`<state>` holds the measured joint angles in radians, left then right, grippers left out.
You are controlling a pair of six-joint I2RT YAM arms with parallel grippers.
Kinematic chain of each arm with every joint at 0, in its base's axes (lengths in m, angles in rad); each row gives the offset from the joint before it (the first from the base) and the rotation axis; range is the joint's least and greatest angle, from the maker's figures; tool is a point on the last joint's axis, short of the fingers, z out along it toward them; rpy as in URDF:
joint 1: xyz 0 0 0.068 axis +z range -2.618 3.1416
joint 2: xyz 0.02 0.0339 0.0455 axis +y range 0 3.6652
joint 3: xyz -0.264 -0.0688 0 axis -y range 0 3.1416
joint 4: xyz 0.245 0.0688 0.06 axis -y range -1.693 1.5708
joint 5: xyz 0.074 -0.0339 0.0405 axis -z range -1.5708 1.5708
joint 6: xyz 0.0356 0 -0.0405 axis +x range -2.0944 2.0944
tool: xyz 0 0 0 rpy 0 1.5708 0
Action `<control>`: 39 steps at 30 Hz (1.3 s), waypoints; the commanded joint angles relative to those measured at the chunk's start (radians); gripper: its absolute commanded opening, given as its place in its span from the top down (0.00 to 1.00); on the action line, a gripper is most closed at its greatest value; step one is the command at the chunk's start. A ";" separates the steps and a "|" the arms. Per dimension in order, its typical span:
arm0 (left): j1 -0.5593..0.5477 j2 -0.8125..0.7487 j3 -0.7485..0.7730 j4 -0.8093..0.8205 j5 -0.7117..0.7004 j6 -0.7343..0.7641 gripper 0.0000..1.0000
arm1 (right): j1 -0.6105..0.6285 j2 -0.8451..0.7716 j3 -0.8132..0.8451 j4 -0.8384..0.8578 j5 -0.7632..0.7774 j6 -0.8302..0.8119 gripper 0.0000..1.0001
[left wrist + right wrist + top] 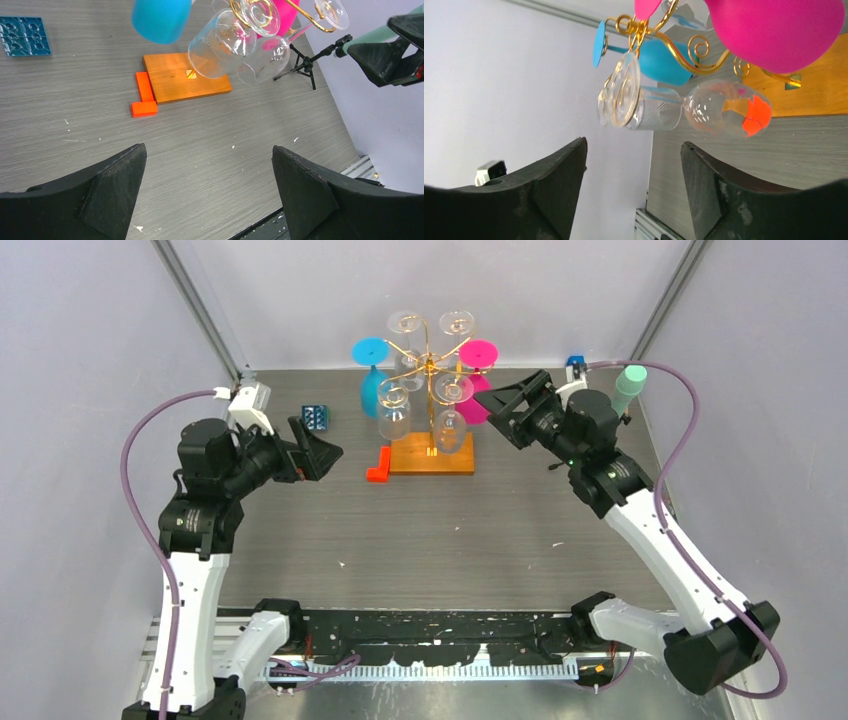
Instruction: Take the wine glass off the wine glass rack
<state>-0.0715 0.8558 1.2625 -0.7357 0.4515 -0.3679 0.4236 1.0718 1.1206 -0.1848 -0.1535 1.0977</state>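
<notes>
The wine glass rack (430, 362) is a gold wire stand on an orange-brown wooden base (432, 453) at the back middle of the table. Upside-down glasses hang from its scroll arms. A blue one (373, 388) hangs on the left and a pink one (474, 398) on the right. Clear ones (393, 415) hang in front and behind. My right gripper (505, 403) hovers open just right of the pink glass (774, 30), with nothing between its fingers (634, 142). My left gripper (322, 440) stands open left of the rack, high over bare table (208, 147).
An orange L-shaped block (379, 468) lies against the base's left edge. A small blue studded plate (317, 418) sits at the back left. A mint-green cylinder on a small black tripod (629, 388) stands at the back right, behind my right arm. White walls close in on three sides.
</notes>
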 commanded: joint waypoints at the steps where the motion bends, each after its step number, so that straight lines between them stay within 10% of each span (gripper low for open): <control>1: 0.002 -0.013 -0.023 0.063 0.029 -0.029 0.00 | 0.033 0.050 0.065 0.092 0.116 0.067 0.28; 24: -0.019 -0.031 -0.065 0.061 -0.022 -0.019 0.00 | 0.069 0.233 0.137 0.180 0.197 0.118 0.60; 39: -0.027 -0.030 -0.059 0.034 -0.109 -0.013 0.00 | 0.069 0.202 0.148 0.162 0.209 0.158 1.00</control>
<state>-0.0925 0.8371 1.1980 -0.7158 0.3664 -0.3893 0.4873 1.3041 1.2278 -0.0456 0.0330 1.2423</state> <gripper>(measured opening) 0.994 0.035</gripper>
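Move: The clear wine glass hangs upside down on the rack, about 6 cm ahead and 5 left of the right hand, its foot near hand height, its middle some 6 below. The pink glass hangs 6 cm beyond it and 3 to its right; the front-left clear glass hangs 10 to its left, about 1 nearer. From the left hand, the wine glass is about 7 cm ahead, 21 right, 5 below. Right hand reaches about 6 cm forward, 3 left, and closes its fingers to pinch the wine glass's foot. ##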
